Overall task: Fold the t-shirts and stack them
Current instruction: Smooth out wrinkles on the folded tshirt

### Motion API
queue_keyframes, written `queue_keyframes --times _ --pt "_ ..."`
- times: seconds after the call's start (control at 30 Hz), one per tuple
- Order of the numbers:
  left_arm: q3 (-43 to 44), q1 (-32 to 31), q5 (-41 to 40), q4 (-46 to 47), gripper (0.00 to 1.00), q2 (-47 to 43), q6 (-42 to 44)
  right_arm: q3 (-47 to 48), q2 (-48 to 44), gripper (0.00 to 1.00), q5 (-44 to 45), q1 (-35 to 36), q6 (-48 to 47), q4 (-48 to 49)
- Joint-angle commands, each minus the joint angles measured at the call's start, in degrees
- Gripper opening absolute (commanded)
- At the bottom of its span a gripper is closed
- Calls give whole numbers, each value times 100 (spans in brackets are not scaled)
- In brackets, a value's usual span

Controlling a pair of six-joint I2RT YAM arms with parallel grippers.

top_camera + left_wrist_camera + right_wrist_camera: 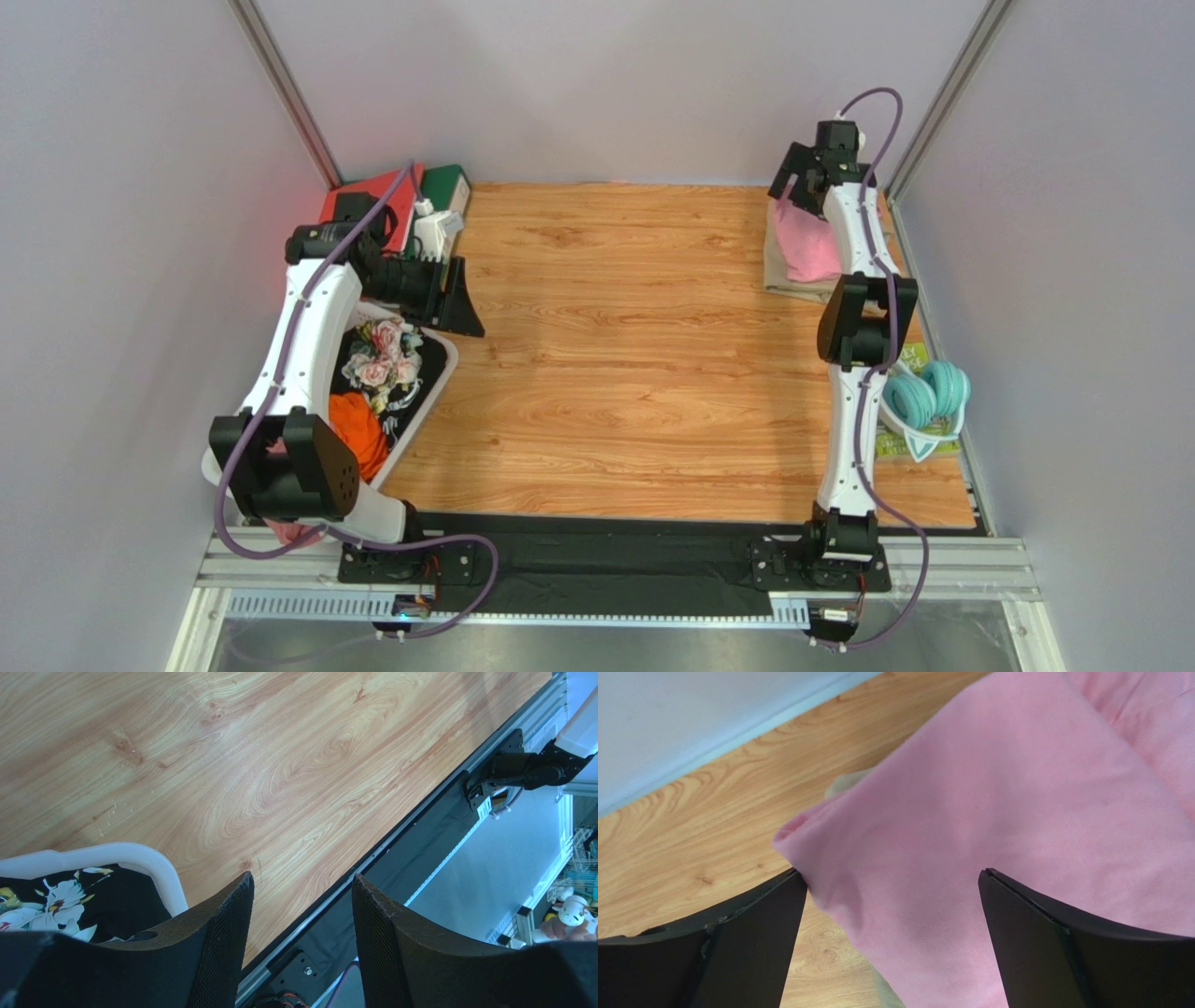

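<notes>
The light pink t-shirt (807,241) lies folded at the table's far right corner, on top of the khaki-beige t-shirt (786,289). Only the khaki tee's edge shows under it. My right gripper (797,189) hangs over the pile's far end. In the right wrist view the pink t-shirt (990,812) fills the space below my right gripper (891,873), whose jaws stand wide apart and open. A sliver of the khaki t-shirt (847,782) peeks out beside it. My left gripper (460,301) is open and holds nothing, at the far left by the basket. It shows as my left gripper (302,877) over bare wood.
A white basket (429,387) with floral and orange cloth sits at the left edge, its rim (140,855) beside my left fingers. Red and green books (421,189) stand at the far left corner. Teal headphones (929,394) lie at the right edge. Walls close in on three sides.
</notes>
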Motion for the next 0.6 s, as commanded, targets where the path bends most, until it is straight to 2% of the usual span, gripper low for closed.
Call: queue_keyframes --times 0.0,0.17,0.2,0.3,0.5,0.57 --pt "70 -75 141 100 61 61 -31 286 -36 100 -95 10 -75 -159" --pt "-18 -93 132 109 61 -35 -40 -205 -676 100 370 97 -259 -731" --pt "-27 -93 140 109 61 -44 -40 -676 -834 100 406 141 -338 -697" --pt "-88 -93 176 109 61 -132 -48 -1164 -1415 100 442 203 -426 -468" --pt "-97 -233 176 4 61 -369 22 -647 -1688 100 47 221 -523 -406" --pt "-97 -233 141 -14 61 -448 48 -742 -1828 100 194 256 -532 -519"
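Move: The middle of the pink t-shirt I have just let go lies about 3 cm back and 4 cm to the right of my right hand, some 6 cm below. The beige folded t-shirt beneath it is centred roughly 5 cm back and 5 cm right, about 8 cm down, and the foot of the back wall is about 9 cm straight ahead. From my left hand, the pink t-shirt lies some 35 cm ahead, 57 cm right and 18 cm lower. With its fingers staying wide open, I draw my right hand back about 5 cm over the left part of the pink t-shirt, dipping a centimetre or so and tipping the fingers some 10 degrees further down. Then I lift it roughly 6 cm, easing slightly left and taking back part of the tilt, to come well clear above the cloth. ##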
